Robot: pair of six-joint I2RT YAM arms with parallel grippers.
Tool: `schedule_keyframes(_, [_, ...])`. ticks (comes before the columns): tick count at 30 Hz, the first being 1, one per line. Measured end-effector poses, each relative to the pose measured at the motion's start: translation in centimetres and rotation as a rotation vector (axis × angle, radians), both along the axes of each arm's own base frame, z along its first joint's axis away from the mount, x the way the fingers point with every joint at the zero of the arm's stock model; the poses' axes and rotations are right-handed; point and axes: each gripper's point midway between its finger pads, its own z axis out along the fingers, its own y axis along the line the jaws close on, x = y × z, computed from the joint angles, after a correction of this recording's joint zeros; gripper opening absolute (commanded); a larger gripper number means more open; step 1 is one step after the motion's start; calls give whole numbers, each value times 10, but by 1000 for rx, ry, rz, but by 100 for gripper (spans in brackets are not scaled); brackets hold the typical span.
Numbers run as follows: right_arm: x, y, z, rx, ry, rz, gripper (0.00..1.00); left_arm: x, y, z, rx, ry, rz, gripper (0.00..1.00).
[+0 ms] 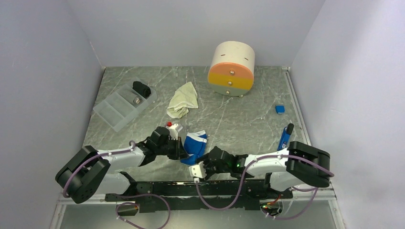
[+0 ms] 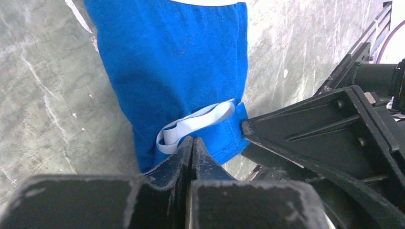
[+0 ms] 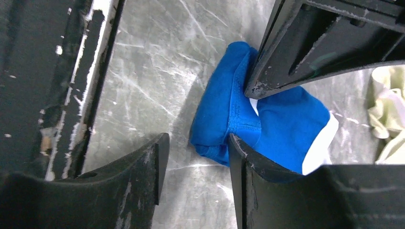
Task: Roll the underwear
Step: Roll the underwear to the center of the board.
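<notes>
The royal blue underwear with white trim lies on the marble table between my two grippers, its near end folded over. My left gripper is shut, and its tips pinch the folded near edge of the blue cloth beside a loop of white trim. My right gripper is open. One of its fingers touches the blue fold, and bare table shows between the jaws. The pale cream underwear lies crumpled farther back and also shows in the right wrist view.
A round cream-and-orange drawer unit stands at the back. A clear tray at the left holds a black bundle. A small blue block and a blue tool lie at the right. A black rail runs along the near edge.
</notes>
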Motion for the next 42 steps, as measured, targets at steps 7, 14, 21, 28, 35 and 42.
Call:
schedule_keyframes(7, [12,5,2,-25,-137,10,54,1,-1,0,3,-1,-5,5])
schedule_keyframes(14, [10,16,14,22,-196,22,43,2,-2,-1,10,5,-8,5])
schedule_keyframes(21, [16,19,-7,-28,-170,-49,29,3,-1,-1,24,9,-9,5])
schedule_keyframes(28, [18,19,-6,17,-147,-109,17,4,0,-1,49,6,-16,5])
schedule_keyframes(35, [22,21,-3,56,-114,-170,2,9,2,5,39,1,19,53])
schedule_keyframes(42, [30,21,0,150,64,-274,1,46,31,40,-41,-28,226,74])
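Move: Just ahead and to the left of the right hand's half-open fingers lies the rolled near end of the underwear, its middle about 2 cm forward, 3 cm left and 1 cm below. The white waistband is roughly 12 cm ahead of that hand, level sideways; the cream towel is about 28 cm ahead and 5 cm left. From the left hand, whose shut tips are at the roll's left end, the roll's middle is about 3 cm right, 1 cm back and 1 cm lower. Reaching left and forward, the right hand lifts a centimetre or so, dips again and shuts its fingers on the right end of the roll, then eases forward, some 3 cm forward and 2 cm left in all, turning about 15 degrees clockwise. The left hand keeps its shut tips at the left end until that grip has closed, then opens wide and leaves quickly: about 5 cm forward, 4 cm up and 3 cm left. ##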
